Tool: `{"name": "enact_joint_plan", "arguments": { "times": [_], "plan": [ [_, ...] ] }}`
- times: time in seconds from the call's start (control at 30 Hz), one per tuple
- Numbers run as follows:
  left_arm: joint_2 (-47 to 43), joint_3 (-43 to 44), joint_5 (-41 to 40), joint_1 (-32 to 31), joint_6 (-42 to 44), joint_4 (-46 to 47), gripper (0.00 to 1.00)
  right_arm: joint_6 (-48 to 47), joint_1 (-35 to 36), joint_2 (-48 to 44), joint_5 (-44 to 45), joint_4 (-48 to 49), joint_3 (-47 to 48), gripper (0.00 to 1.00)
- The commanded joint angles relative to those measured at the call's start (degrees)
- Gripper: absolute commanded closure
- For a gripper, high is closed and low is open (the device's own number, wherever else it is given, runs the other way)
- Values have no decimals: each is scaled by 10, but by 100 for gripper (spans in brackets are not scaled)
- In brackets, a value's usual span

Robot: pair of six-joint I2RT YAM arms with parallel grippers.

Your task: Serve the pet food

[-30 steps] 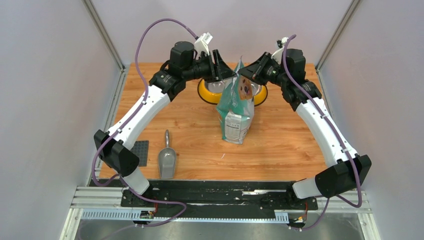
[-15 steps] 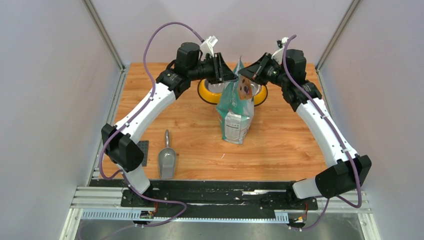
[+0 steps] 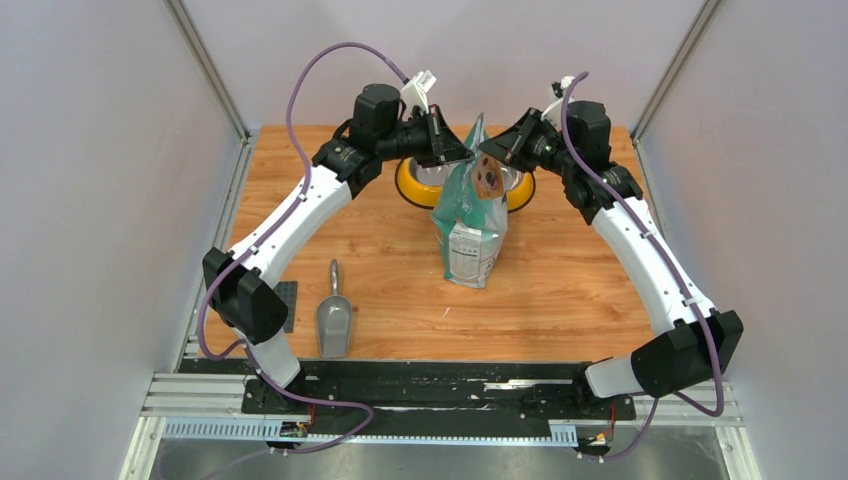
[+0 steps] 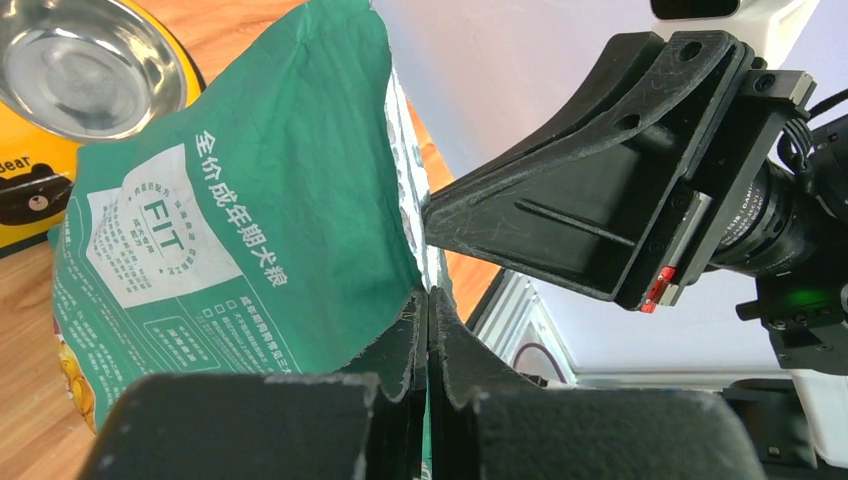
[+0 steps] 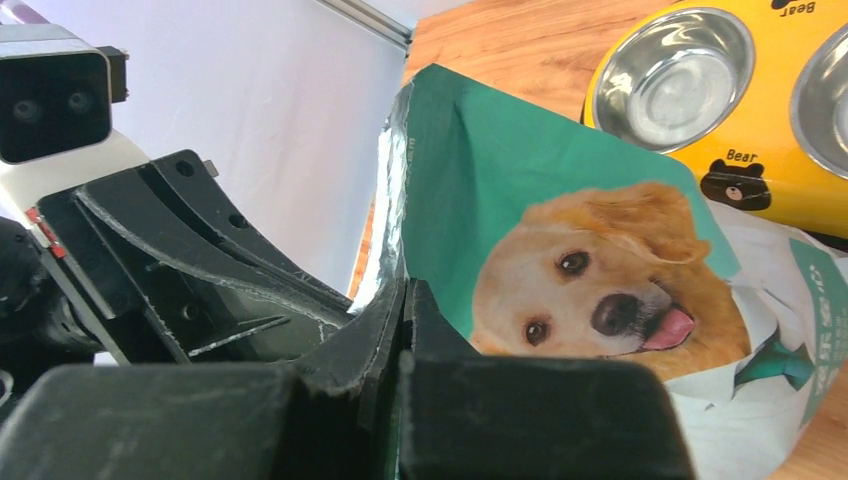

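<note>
The teal-green pouch [image 3: 470,215] with a golden retriever on it stands upright mid-table. Both grippers meet at its torn top. My left gripper [image 3: 462,152] is shut on one lip of the opening, and in the left wrist view the jaws [image 4: 428,300] pinch the green film of the pouch [image 4: 250,200]. My right gripper [image 3: 488,150] is shut on the opposite lip, seen in the right wrist view [image 5: 405,295] beside the dog print on the pouch [image 5: 590,260]. The pet food is hidden inside the pouch.
The yellow double feeder [image 3: 407,185] with steel bowls sits just behind the pouch, its yellow body [image 5: 775,110] close to it. A grey scoop [image 3: 333,322] lies front left, beside a small black plate [image 3: 281,305]. Walls enclose the table on three sides.
My left gripper, already at the pouch top, shut on its lip. The right gripper finished shutting on the other lip. The pouch stayed upright.
</note>
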Motion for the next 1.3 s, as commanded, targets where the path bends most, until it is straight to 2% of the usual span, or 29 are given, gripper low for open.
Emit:
{"name": "enact_joint_plan", "arguments": {
  "times": [0.0, 0.23, 0.4, 0.7, 0.83, 1.0, 1.07, 1.27],
  "plan": [
    [-22, 17, -20, 3, 13, -3, 100, -42, 5, 2, 41, -47, 28, 100],
    [-29, 14, -37, 4, 15, -6, 100, -87, 35, 29, 159, -120, 71, 100],
    [-32, 12, -45, 3, 20, -12, 100, -120, 64, 35, 275, -155, 99, 100],
    [-38, 15, -58, 3, 42, -29, 100, -189, 110, 65, 432, -206, 158, 100],
    [-42, 17, -70, 3, 60, -41, 100, -177, 112, 57, 375, -197, 163, 100],
    [-43, 36, -108, -3, 93, -75, 100, -131, 112, 32, 280, -181, 172, 60],
    [-40, 50, -148, -9, 113, -98, 100, -108, 112, 22, 263, -179, 175, 51],
    [-36, 74, -192, -15, 149, -139, 100, -75, 112, 26, 181, -177, 185, 50]
  ]
}}
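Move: Both hands already pinch the pet food bag's top seal side by side. The bag's middle lies about 6 cm back and 14 cm below each hand, some 2 cm right of the left one and level with the right one. The double bowl stands about 8 cm ahead of both and 27 cm below, again 2 cm right of the left hand. The scoop lies roughly 24 cm left and 19 cm back of the left hand. Left still pinching the seal, the right rolls about 30 degrees, tugs 4 cm right-down, opens and backs up-left. ##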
